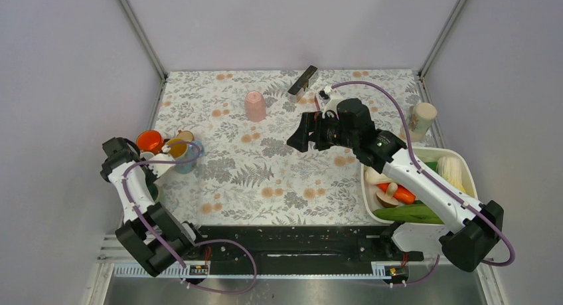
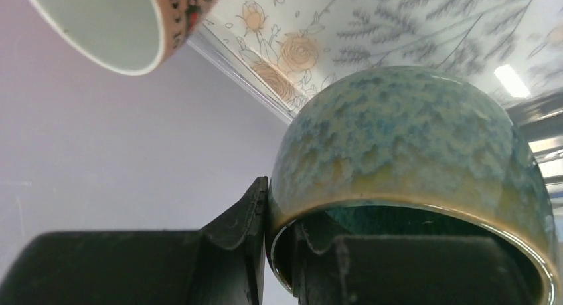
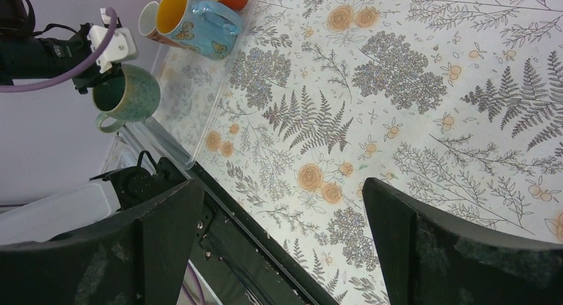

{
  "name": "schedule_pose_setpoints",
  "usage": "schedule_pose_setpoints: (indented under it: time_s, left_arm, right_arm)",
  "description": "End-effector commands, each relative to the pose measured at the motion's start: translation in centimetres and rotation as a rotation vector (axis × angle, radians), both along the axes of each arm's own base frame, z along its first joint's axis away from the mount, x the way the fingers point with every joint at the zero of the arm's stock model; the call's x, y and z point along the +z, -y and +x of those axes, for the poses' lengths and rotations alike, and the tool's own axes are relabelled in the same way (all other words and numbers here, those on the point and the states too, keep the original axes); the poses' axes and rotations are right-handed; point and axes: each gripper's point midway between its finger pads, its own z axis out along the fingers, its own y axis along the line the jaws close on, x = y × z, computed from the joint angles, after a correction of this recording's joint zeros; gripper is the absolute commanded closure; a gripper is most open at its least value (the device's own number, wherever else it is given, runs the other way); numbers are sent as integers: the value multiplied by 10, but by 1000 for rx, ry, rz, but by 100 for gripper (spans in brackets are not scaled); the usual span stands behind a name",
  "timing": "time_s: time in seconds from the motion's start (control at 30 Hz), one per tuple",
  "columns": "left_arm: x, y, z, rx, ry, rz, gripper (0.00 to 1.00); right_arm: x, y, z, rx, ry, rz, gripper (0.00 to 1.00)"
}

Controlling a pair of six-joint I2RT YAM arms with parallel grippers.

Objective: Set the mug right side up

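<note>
A speckled green mug [image 2: 411, 139] fills the left wrist view. My left gripper [image 2: 279, 232] is shut on its rim, one finger outside [image 2: 239, 218] and one inside [image 2: 332, 258]. In the right wrist view the mug [image 3: 129, 96] hangs at the table's left edge, mouth towards the left gripper [image 3: 106, 69], handle on the far side from it. In the top view the mug [image 1: 152, 187] is mostly hidden under the left arm. My right gripper [image 1: 299, 133] is open and empty over the middle of the table, with its fingers [image 3: 159, 238] spread wide.
Close to the held mug stand an orange mug [image 1: 150, 141], a blue butterfly mug [image 1: 180, 152] and a third mug [image 1: 186, 135]. A pink cup [image 1: 255, 105] stands upside down at the back. A black object [image 1: 303, 80], a bottle [image 1: 421, 119] and a white vegetable tray [image 1: 470, 175] are on the right.
</note>
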Motion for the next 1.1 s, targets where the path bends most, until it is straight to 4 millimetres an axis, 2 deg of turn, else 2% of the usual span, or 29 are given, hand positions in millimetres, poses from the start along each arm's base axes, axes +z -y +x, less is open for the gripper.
schedule_pose_setpoints:
  time_s: [0.0,0.13,0.27,0.5,0.7,0.77,0.87,0.97,1.07]
  left_arm:
    - [5,-30,16,-242,-38,140,100]
    - [-6,-32,27,-377,-30,90,100]
    - [-16,-40,39,-402,-23,65,100]
    - [-39,-40,56,-482,40,81,100]
    - [-40,-46,60,-441,56,86,100]
    - [-37,-50,58,-408,50,92,76]
    - [-30,-57,59,-357,57,105,57]
    - [-23,-59,60,-331,78,112,51]
    - [-13,-54,61,-338,103,118,46]
  right_arm:
    - [11,5,5,-23,60,-2,0]
    - [7,1,6,-15,44,-6,0]
    - [4,1,8,-17,41,-15,1]
    - [5,-1,10,-11,45,-16,1]
    - [5,-1,8,-5,46,-15,1]
    - [6,-1,9,-5,49,-16,1]
    - [6,-2,11,-3,55,-22,1]
    - [4,4,18,-29,79,-64,1]
    - [4,24,32,-102,124,-171,0]
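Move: The left gripper already holds the green mug by its rim, upright. Its free spot on the table lies about straight below that hand, some 12 cm down. Just beyond this, the small pink mug is roughly 8 cm ahead of the hand; the orange mug is about 14 cm ahead and 2 cm right, the blue mug some 9 cm ahead and 12 cm right. From the idle right hand the spot lies about 49 cm left, 10 cm back and 27 cm below. Bring the left gripper down about 5 cm with the green mug still pinched at the rim, easing it some 4 cm forward towards the pink mug and 3 cm left, while turning the wrist a good 20 degrees clockwise. Stop there, then open the fingers to about half, letting go of the rim with one finger still inside the mug, and drift slightly forward and left. ##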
